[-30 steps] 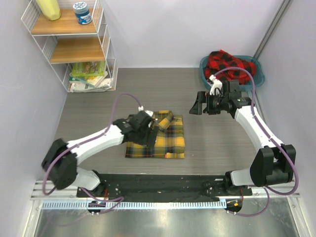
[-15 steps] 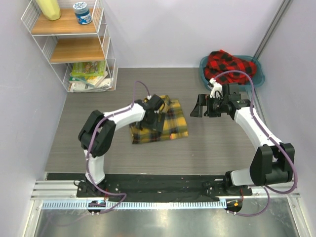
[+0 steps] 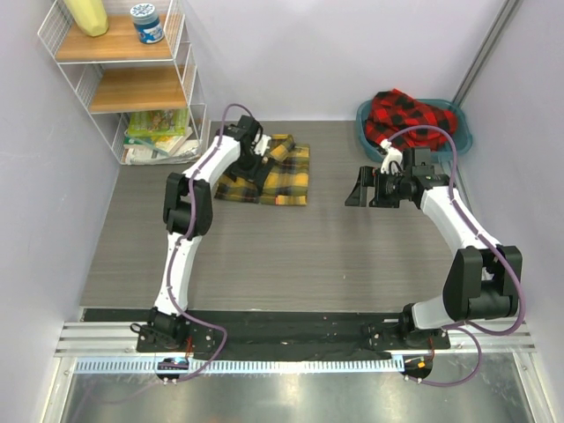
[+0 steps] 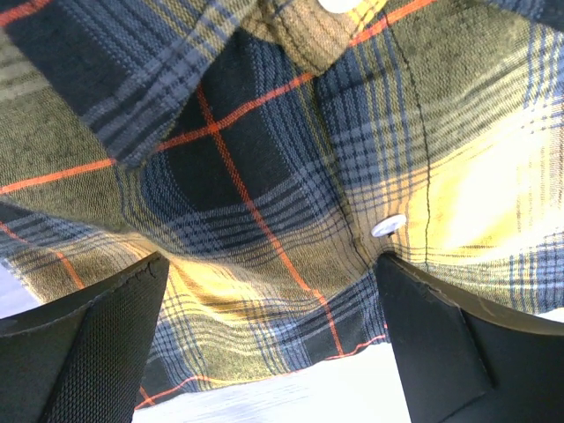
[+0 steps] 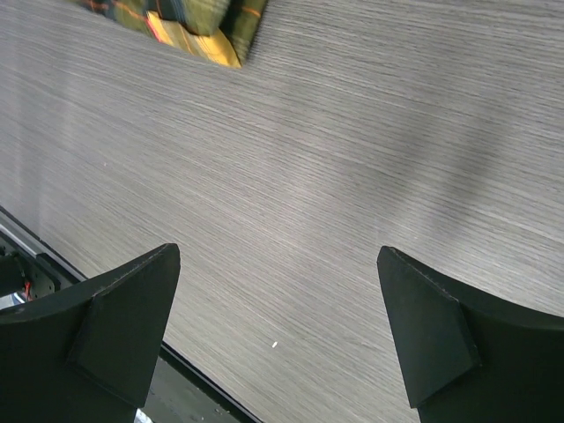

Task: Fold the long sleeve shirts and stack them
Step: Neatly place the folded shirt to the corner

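Observation:
The yellow-and-black long sleeve shirt (image 3: 280, 174) lies folded on the table at the back, left of centre. My left gripper (image 3: 253, 167) is stretched far out and sits low on the shirt's left part, open. In the left wrist view the plaid cloth (image 4: 264, 176) fills the frame, and the two black fingers (image 4: 88, 344) stand wide apart over it with no cloth pinched. The red-and-black shirt (image 3: 407, 115) is heaped in the teal basin (image 3: 462, 137) at the back right. My right gripper (image 3: 356, 189) hangs open above bare table, and a corner of the yellow shirt (image 5: 198, 26) shows at its view's top.
A white wire shelf (image 3: 119, 79) with a jar, a yellow bottle and packets stands in the back left corner, close to the yellow shirt. Walls close in on the left, back and right. A black rail (image 3: 282, 330) runs along the near edge.
The left arm has swept out to the back left, sliding the folded yellow shirt from the table's middle toward the shelf. The right gripper has shifted slightly to the right.

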Controlling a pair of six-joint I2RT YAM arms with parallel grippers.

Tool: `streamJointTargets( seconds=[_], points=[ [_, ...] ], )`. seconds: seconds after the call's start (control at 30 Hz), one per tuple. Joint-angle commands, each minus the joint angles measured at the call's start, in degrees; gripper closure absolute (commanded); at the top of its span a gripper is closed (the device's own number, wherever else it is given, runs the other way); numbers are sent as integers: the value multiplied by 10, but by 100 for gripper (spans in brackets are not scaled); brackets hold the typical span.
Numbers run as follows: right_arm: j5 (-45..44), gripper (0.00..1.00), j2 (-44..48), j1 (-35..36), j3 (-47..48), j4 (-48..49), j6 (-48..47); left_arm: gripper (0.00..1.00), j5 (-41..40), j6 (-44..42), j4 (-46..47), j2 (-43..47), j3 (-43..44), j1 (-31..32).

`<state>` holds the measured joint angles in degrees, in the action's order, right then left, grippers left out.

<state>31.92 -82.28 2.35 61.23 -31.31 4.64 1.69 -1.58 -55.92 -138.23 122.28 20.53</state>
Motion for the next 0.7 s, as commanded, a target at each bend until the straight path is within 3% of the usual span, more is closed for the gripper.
streamJointTargets(
  seconds=[0.0, 0.13, 0.47, 0.6, 0.67],
  points=[
    [9, 0, -5, -5, 20, 14, -11, 2, -41, -76, -36, -73, 90, -38],
    [9, 0, -10, -7, 21, 13, -12, 1, -42, -74, -37, -121, 186, -44],
    [6, 0, -9, -9, 7, 14, -15, 0, -42, -33, 45, -153, 242, -61],
    [7, 0, -7, -9, 8, 13, -12, 0, -19, -11, 68, -103, 249, -59],
    [7, 0, 4, -9, 9, 9, -11, 0, -20, -9, 116, -49, 187, -48]
  ],
)
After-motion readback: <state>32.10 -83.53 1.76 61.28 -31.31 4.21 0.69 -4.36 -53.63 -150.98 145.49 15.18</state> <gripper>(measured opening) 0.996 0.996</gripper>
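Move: The left hand is already down on the folded shirt, whose middle is about 5 cm ahead of it and 4 cm to its right. The corner spot the shirt is going to, against the back wall beside the shelf, centres some 15 cm ahead and 3 cm right. The wire shelf's bottom tray is roughly 15 cm ahead and 34 cm left. From the right hand the corner spot is about 21 cm ahead, 38 cm left and 12 cm lower. Forward, drifting a little left at first, the left hand keeps its wide-open fingertips down on the near part of the folded shirt and pushes it about 10 cm towards the back wall, fast at the start and slower after. As it goes the fingertips tilt forward some 15 degrees, and the hand rises about a centimetre. ##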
